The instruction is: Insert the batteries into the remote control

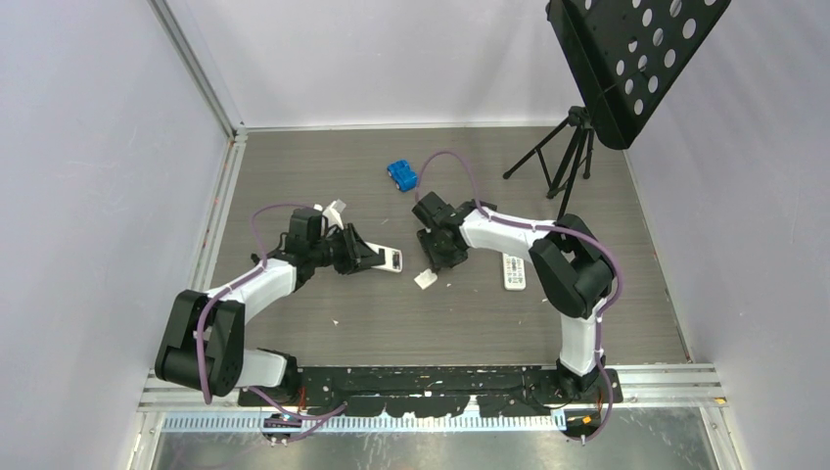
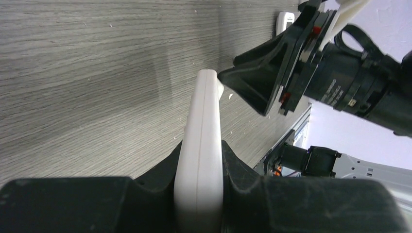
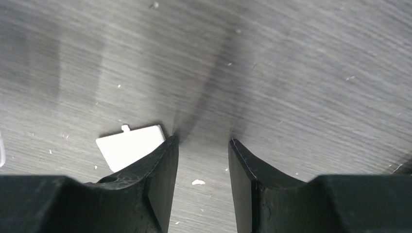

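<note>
My left gripper point(image 1: 375, 258) is shut on the remote control point(image 1: 392, 260), a slim white slab with a small dark rectangle on its face. The left wrist view shows the remote control point(image 2: 203, 116) edge-on, sticking out forward between the two black fingers of the left gripper point(image 2: 201, 145), just above the table. My right gripper point(image 1: 440, 251) points down close to the remote's right end. In its own wrist view the right gripper point(image 3: 202, 141) stands open, with only bare table between its fingers. No batteries show in any view.
A small white cover piece point(image 1: 425, 278) lies on the table beside the right gripper's finger, also seen as a tabbed plate point(image 3: 131, 145). A second white slab with buttons point(image 1: 514, 271) lies to the right. A blue block point(image 1: 402, 175) and a tripod point(image 1: 568, 157) stand further back.
</note>
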Robot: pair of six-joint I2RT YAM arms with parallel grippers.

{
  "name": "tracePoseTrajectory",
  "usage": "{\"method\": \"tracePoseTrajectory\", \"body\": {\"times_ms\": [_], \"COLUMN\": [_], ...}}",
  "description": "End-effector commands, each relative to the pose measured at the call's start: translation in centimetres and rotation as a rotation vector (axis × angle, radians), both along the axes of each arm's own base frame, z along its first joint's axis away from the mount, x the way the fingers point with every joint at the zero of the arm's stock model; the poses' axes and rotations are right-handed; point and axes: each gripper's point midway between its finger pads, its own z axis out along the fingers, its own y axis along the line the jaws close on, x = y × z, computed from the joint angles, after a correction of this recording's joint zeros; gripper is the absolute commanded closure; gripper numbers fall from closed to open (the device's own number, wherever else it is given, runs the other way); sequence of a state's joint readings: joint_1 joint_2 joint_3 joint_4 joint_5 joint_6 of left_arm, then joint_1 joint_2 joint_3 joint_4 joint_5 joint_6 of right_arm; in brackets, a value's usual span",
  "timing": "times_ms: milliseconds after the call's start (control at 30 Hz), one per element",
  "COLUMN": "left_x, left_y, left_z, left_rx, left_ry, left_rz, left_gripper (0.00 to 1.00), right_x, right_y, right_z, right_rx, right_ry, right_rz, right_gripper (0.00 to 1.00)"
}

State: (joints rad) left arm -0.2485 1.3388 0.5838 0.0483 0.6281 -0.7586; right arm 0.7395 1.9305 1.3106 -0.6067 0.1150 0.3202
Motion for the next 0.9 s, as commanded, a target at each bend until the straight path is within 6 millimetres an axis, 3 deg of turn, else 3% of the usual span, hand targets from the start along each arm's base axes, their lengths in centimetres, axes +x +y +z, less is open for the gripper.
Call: {"method": "tracePoseTrajectory", "body": {"times_ms": [0,133,200,267,467,867], "left_x": [0.9,1.0,1.0,1.1,1.2,0.8], "left_y": [-0.4,0.5,1.3,2.3,4.1,4.2], "left_z": [1.8,1.6,1.2,1.0,1.2,1.8], "left_rx": [-0.024,0.032,0.083,0.139,0.237,0.243], "left_ry": [-0.070,-0.073,-0.064,-0.063,-0.081,-0.091], "left_rz": [-0.022,0.013,0.046,0.083,0.146,0.129], "left_gripper": [1.00,1.00,1.00,1.00,1.00,1.00], "right_x": [0.3,1.3,0.9,-0.1,-2.9,-3.5], "right_y": [0.9,-0.5,0.2,1.5,4.9,5.8], "right_z": [2.2,4.3,5.9,6.2,4.5,1.9], "right_rx": [0.013,-0.055,-0.024,0.016,0.033,-0.004], "right_ry": [-0.086,-0.199,-0.240,-0.229,-0.167,-0.117], "right_rz": [0.029,-0.057,-0.034,0.018,0.159,0.242], "right_gripper": [0.52,0.41,0.31,0.25,0.16,0.17]}}
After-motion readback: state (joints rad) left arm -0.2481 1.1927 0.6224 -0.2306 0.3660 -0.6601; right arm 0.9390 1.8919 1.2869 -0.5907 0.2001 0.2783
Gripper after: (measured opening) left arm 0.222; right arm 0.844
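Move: Back and to the left of the right hand, about 4 cm each way, the battery cover lies flat on the table, barely below the fingertips. The remote control, held by the left fingers, is some 13 cm to the right hand's left, 1 cm ahead and 6 cm higher. A second remote lies 12 cm to its right and 2 cm back; the black tray is about 10 cm ahead and 7 cm right. For the left hand, the cover is about 9 cm right, 2 cm back, 8 cm below. Lifting about 4.5 cm off the table beside the battery cover, the right hand opens its fingers wide, swings back and left over the cover and sinks again, pointing down with a slight counter-clockwise turn, to hover with one finger on each side of it. The left hand keeps its hold on the remote control and draws it some 4 cm to the left, out of the way, rolling it slightly. ##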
